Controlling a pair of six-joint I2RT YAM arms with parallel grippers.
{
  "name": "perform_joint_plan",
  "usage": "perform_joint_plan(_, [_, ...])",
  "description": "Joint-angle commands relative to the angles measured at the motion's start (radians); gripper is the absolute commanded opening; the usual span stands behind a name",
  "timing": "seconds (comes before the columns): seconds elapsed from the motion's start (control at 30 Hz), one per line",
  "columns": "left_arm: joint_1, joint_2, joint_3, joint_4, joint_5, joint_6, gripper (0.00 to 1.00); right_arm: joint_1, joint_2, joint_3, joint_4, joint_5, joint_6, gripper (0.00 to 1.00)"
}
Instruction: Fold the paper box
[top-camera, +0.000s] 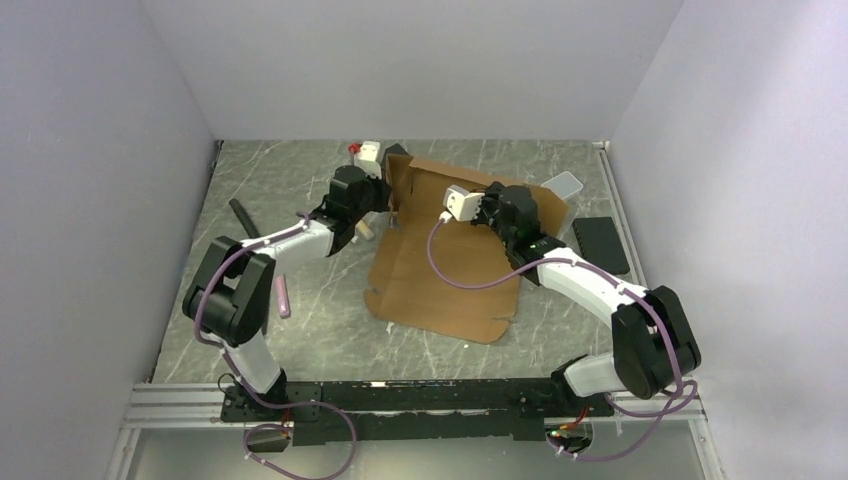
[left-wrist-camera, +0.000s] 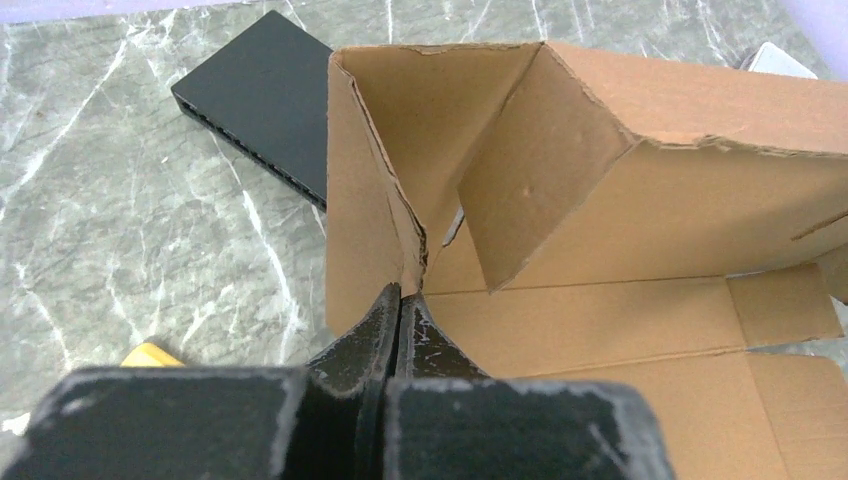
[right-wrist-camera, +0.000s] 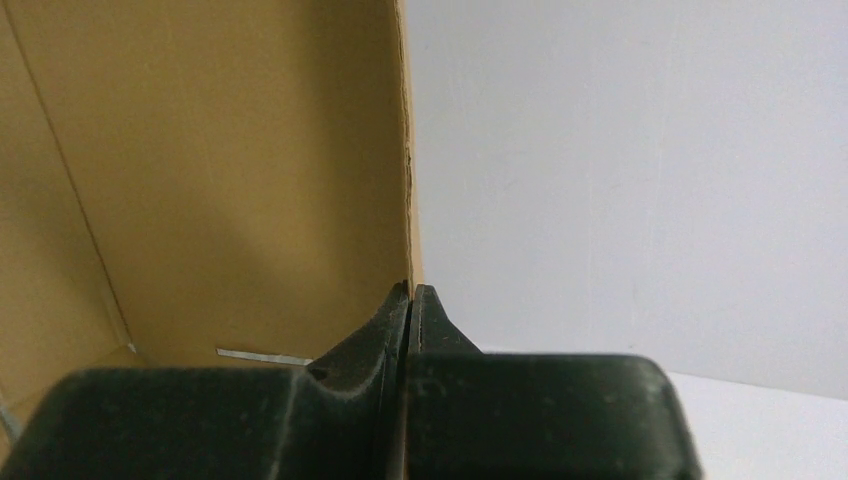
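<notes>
The paper box (top-camera: 445, 270) is brown cardboard, half raised, with its flat front panel lying toward me. My left gripper (top-camera: 383, 205) is at the box's left side wall. In the left wrist view that gripper (left-wrist-camera: 402, 292) is shut, and the lower edge of the upright wall (left-wrist-camera: 365, 200) runs down into its tips. My right gripper (top-camera: 487, 193) is at the box's back right wall. In the right wrist view it (right-wrist-camera: 411, 290) is shut on the edge of a standing cardboard panel (right-wrist-camera: 230, 160).
A flat black slab (top-camera: 600, 243) (left-wrist-camera: 265, 100) lies right of the box, with a translucent container (top-camera: 566, 186) behind it. A pink stick (top-camera: 284, 297) and a dark strip (top-camera: 243, 218) lie to the left. My left gripper's white camera sits at the back.
</notes>
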Motion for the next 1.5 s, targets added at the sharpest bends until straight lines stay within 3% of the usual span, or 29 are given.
perform_joint_plan(0.0, [-0.009,-0.077,0.103,-0.240,-0.011,0.024,0.00,0.036,0.006,-0.021,0.128,0.074,0.031,0.00])
perform_joint_plan(0.17, [-0.011,-0.083,0.199,-0.397,-0.043,-0.008,0.00,0.084,0.046,-0.047,0.219,0.156,0.033,0.00])
perform_joint_plan(0.47, [-0.011,-0.098,0.270,-0.575,0.055,-0.081,0.00,0.105,0.080,-0.040,0.265,0.207,0.059,0.00])
perform_joint_plan(0.77, [0.031,-0.185,0.076,-0.468,0.204,-0.083,0.00,0.107,0.058,-0.035,0.244,0.200,0.097,0.00])
perform_joint_plan(1.47, [0.037,-0.256,-0.113,-0.366,0.288,-0.301,0.00,0.163,-0.088,-0.220,0.236,0.098,0.017,0.00])
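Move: Between its shut fingers the left hand already has the lower edge of the box's left flap, whose middle lies about 5 cm ahead and 1 cm right; the black notebook is some 20 cm straight ahead, the yellow glue stick 2 cm ahead and 5 cm left, both 13 cm below. The right hand already pinches the far wall's top rim; that wall's middle lies about 2 cm ahead, 4 cm left, 5 cm below, the left flap level and 19 cm left. Drawing the left flap back towards the robot by about 8 cm, the left hand keeps its closed hold, first rising 2 cm, then sinking again while the wrist tips down some 20 degrees and its left side dips. The right hand keeps its pinch on the far wall's rim and goes along, easing left 2.5 cm and sinking slightly, then coming back 3 cm. ##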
